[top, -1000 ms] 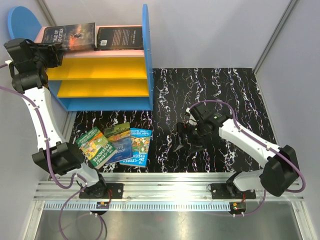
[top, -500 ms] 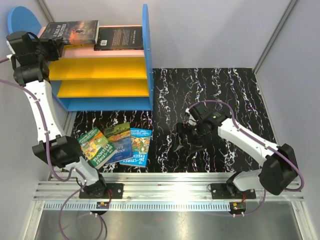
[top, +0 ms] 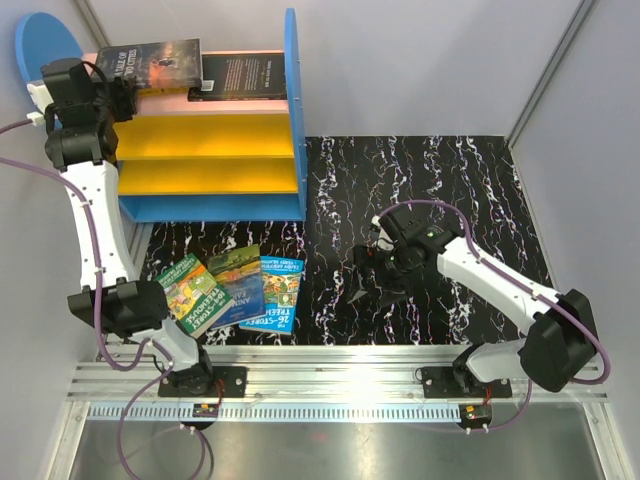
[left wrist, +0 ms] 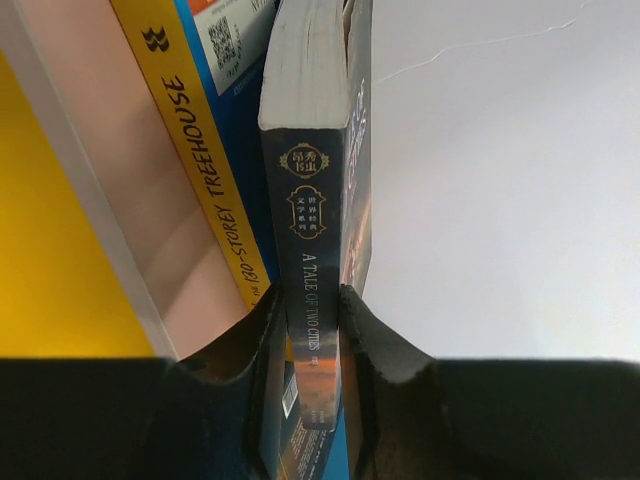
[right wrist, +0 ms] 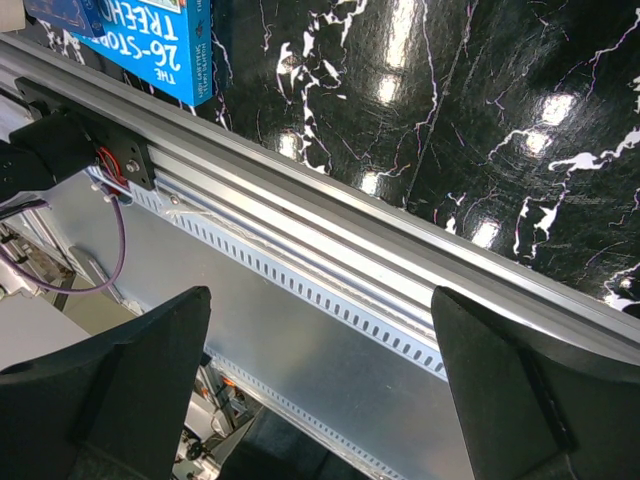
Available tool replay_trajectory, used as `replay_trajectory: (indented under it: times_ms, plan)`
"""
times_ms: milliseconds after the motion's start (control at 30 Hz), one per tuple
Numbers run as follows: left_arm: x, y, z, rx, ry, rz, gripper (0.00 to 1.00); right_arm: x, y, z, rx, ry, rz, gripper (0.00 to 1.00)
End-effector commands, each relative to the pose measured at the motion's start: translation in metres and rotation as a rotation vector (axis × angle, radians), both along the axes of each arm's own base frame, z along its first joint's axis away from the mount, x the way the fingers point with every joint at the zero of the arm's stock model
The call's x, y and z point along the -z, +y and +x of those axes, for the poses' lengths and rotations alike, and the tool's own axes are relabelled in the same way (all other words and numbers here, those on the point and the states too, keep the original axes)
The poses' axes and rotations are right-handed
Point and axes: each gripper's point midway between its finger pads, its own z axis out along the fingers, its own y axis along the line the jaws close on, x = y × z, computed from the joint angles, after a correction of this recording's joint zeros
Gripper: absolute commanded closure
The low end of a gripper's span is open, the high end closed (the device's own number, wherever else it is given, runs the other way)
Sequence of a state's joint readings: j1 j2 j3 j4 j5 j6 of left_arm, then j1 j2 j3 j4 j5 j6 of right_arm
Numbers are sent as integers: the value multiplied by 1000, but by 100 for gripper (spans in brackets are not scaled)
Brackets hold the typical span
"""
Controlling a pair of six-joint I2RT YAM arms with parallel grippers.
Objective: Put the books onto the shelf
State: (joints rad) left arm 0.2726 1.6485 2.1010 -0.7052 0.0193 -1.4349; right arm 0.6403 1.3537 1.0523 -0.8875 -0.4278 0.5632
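On the pink top board of the shelf [top: 293, 110], my left gripper [top: 112, 88] is shut on the spine of a dark book [top: 160, 62], "A Tale of Two Cities". The left wrist view shows both jaws pressed to that spine [left wrist: 310, 200], gripper [left wrist: 312, 305]. A blue book with a yellow spine [left wrist: 195, 150] lies between it and the pink board [left wrist: 100, 170]. A second dark book [top: 240, 75] lies flat to its right. Three colourful books [top: 238, 285] fan out on the mat. My right gripper [top: 375, 270] hovers open over the mat, empty [right wrist: 320, 380].
The two yellow boards [top: 205, 135] of the shelf hold nothing. The black marbled mat [top: 450, 190] covers the table. An aluminium rail [right wrist: 330, 260] runs along the near edge, with the blue "26-Storey Treehouse" book [right wrist: 140, 40] just beyond it.
The left arm has carried the dark book rightward along the top board, up against the second dark book. Its jaws narrowed onto the spine early on. The right arm stayed still.
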Motion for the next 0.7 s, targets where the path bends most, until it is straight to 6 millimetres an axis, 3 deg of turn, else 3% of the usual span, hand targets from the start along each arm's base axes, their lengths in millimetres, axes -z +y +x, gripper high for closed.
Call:
replay_trajectory:
  times_ms: [0, 167, 267, 367, 400, 467, 533, 633, 667]
  plan:
    - [-59, 17, -30, -121, -149, 92, 95, -11, -3, 4, 5, -53, 13, 0]
    - [-66, 24, -33, -149, -169, 118, 93, -12, -4, 3, 4, -57, 14, 0]
    - [-67, 22, -27, -131, -178, 120, 84, -13, -4, 3, 5, -57, 16, 0]
    - [-66, 22, -22, -123, -174, 128, 60, -13, -3, 3, 1, -55, 17, 0]
    - [-67, 22, -21, -123, -175, 130, 45, -13, -4, 3, 2, -57, 17, 0]
    - [-66, 24, -19, -121, -174, 132, 32, -13, -4, 4, 4, -60, 17, 0]
    - [-65, 19, -17, -97, -172, 117, 1, -13, -4, 4, 4, -60, 17, 0]
    - [-80, 9, -33, -76, -168, 116, 1, -13, -5, 3, 6, -58, 15, 0]
    - [-93, 6, -49, -85, -190, 131, 1, -13, -4, 2, 5, -55, 15, 0]
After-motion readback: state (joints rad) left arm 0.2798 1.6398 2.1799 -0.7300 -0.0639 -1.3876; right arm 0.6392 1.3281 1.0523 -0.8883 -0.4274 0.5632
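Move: The left hand holds A Tale of Two Cities by its robot-side spine edge on the shelf top; the book's middle is about 6 cm ahead, 4 cm right, nearly level. The blue-yellow Treehouse book lies under it, some 6 cm ahead, 5 cm right and 3 cm below the hand; the black book is roughly 23 cm right, 5 cm ahead, 3 cm below. From the right hand, A Tale of Two Cities is about 37 cm ahead, 44 cm left and 33 cm higher. The left hand draws the held book about 2 cm back-left, then opens wide, releasing it and rising 2 cm. ##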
